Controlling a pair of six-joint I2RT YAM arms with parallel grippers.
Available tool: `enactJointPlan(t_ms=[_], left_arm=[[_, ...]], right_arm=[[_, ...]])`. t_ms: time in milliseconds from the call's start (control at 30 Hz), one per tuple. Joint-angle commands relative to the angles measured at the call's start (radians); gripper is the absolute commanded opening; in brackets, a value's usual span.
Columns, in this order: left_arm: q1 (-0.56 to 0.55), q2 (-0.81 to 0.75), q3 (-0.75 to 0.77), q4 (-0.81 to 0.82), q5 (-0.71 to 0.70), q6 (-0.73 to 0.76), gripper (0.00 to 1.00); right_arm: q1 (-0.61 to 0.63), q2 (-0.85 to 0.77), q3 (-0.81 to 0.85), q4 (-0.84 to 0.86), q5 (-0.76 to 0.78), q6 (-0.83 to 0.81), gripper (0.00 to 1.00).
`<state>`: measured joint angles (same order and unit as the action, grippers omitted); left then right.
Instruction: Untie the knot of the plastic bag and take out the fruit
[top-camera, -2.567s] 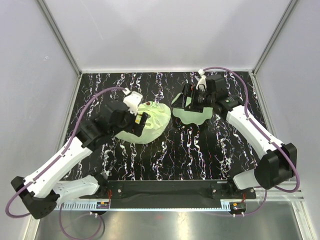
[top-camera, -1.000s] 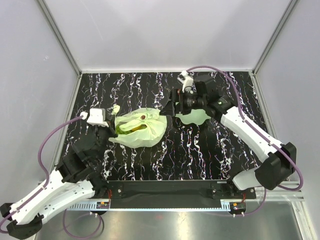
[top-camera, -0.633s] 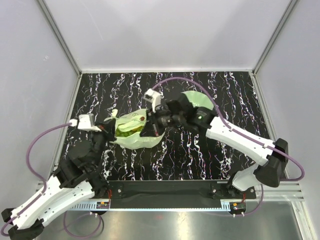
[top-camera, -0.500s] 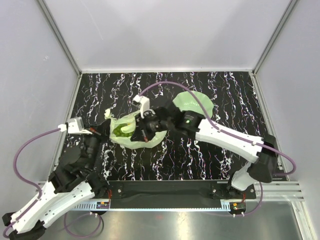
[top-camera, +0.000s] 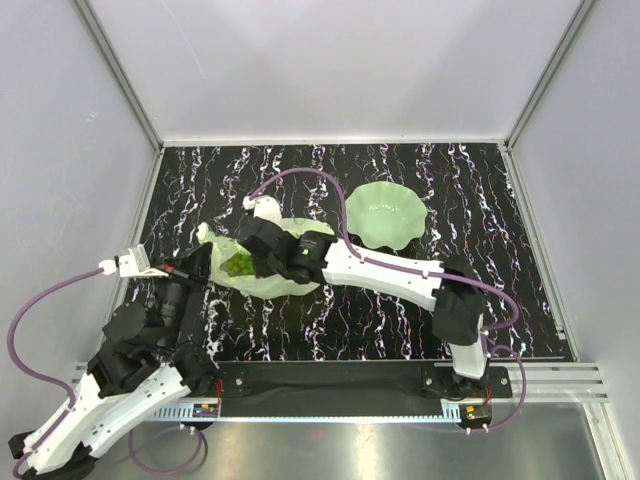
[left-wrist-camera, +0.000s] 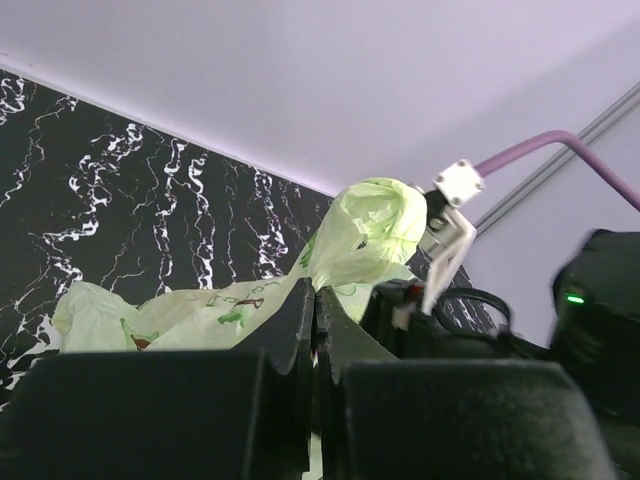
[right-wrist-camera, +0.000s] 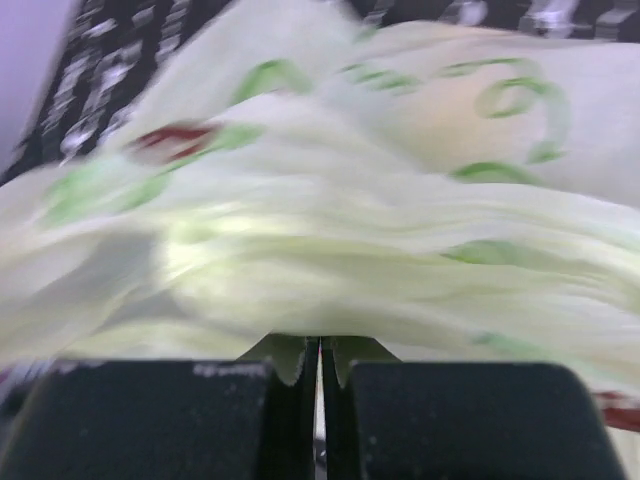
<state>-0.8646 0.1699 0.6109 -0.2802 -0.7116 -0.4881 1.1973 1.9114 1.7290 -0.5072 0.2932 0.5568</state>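
Observation:
The pale green plastic bag (top-camera: 285, 268) lies crumpled left of the table's middle. Green fruit (top-camera: 240, 264) shows inside it from above. My left gripper (top-camera: 208, 262) sits at the bag's left edge. In the left wrist view this gripper (left-wrist-camera: 316, 298) is shut on a fold of the bag (left-wrist-camera: 200, 310), which rises to a bunched lump (left-wrist-camera: 375, 215). My right gripper (top-camera: 256, 243) reaches across onto the bag's top. In the blurred right wrist view it (right-wrist-camera: 320, 345) is shut with the bag's film (right-wrist-camera: 330, 250) at its tips. I cannot make out a tied knot.
A green wavy-edged dish (top-camera: 385, 214) stands empty to the right of the bag, behind the right forearm (top-camera: 385, 270). The right arm stretches low across the table's middle. White walls close in the far, left and right sides.
The right arm swung left from the dish to the bag and its jaws shut there. The left arm moved left and up, and its jaws shut on the bag.

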Motion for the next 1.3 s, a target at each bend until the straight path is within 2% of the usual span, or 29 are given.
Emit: enactJointPlan(t_ms=[0, 67, 367, 567, 600, 667, 700, 733, 767, 800, 833, 933, 1067, 1133, 1267], left_arm=[[0.003, -0.044, 0.013, -0.013, -0.029, -0.023, 0.00], [0.004, -0.058, 0.012, -0.019, -0.037, -0.014, 0.00], [0.004, -0.084, -0.022, -0.073, -0.078, -0.070, 0.00], [0.004, -0.102, -0.048, -0.117, -0.103, -0.118, 0.00], [0.003, -0.104, -0.048, -0.129, -0.107, -0.127, 0.00], [0.003, -0.118, -0.051, -0.169, -0.117, -0.150, 0.00], [0.003, -0.125, -0.053, -0.181, -0.117, -0.156, 0.00], [0.003, -0.135, -0.065, -0.186, -0.112, -0.159, 0.00], [0.003, -0.154, -0.074, -0.182, -0.088, -0.156, 0.00], [0.003, -0.161, -0.083, -0.174, -0.065, -0.155, 0.00], [0.003, -0.165, -0.108, -0.143, -0.037, -0.152, 0.00], [0.003, -0.159, -0.126, -0.125, 0.078, -0.159, 0.00], [0.003, -0.129, -0.128, -0.146, 0.119, -0.176, 0.00], [0.003, -0.133, -0.132, -0.154, 0.130, -0.175, 0.00], [0.004, -0.142, -0.135, -0.185, 0.139, -0.188, 0.00]], right_arm=[[-0.039, 0.058, 0.121, -0.230, 0.331, 0.161, 0.00], [-0.053, 0.045, 0.081, -0.333, 0.398, 0.215, 0.00], [-0.211, -0.231, -0.340, -0.409, 0.439, 0.500, 0.00], [-0.278, -0.402, -0.531, -0.291, 0.331, 0.541, 0.16], [-0.286, -0.417, -0.546, -0.284, 0.308, 0.549, 0.22], [-0.300, -0.478, -0.610, -0.211, 0.223, 0.508, 0.28], [-0.300, -0.504, -0.638, -0.155, 0.174, 0.459, 0.37], [-0.301, -0.527, -0.666, -0.090, 0.026, 0.407, 0.45], [-0.301, -0.566, -0.710, 0.046, -0.077, 0.347, 0.48], [-0.300, -0.574, -0.721, 0.096, -0.185, 0.236, 0.51], [-0.300, -0.577, -0.720, 0.110, -0.353, 0.209, 0.52], [-0.288, -0.598, -0.691, 0.066, -0.564, 0.098, 0.53], [-0.283, -0.724, -0.698, 0.032, -0.675, 0.006, 0.58], [-0.283, -0.790, -0.681, 0.006, -0.710, -0.012, 0.67], [-0.283, -0.824, -0.648, 0.009, -0.738, -0.029, 0.72]])
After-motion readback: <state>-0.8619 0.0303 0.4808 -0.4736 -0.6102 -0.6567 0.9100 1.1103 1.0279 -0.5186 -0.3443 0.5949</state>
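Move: The left hand already pinches one gathered end of the plastic bag; the bag's middle lies about 9 cm to its right, 5 cm ahead and some 22 cm below. The right hand's shut fingers are already at the open mouth, tucked under the film. From them the bag's middle is about 4 cm right, 2 cm ahead and 10 cm down, the green fruit showing in the mouth some 4 cm left, 2 cm ahead and 9 cm down, and the green bowl 28 cm right, 17 cm farther out and 16 cm down. With its fingers shut, the right hand sweeps the mouth's film some 25 cm to the right, also about 5 cm forward and 6 cm down and turning about 45 degrees clockwise, then opens its fingers at the far end, swings back counter-clockwise towards its base, drifting left, and rises about 10 cm, free of the film just beside the bag's right rim. The left hand keeps its pinch on the gathered end throughout and sinks some 7 cm, easing a little to the right late on. ##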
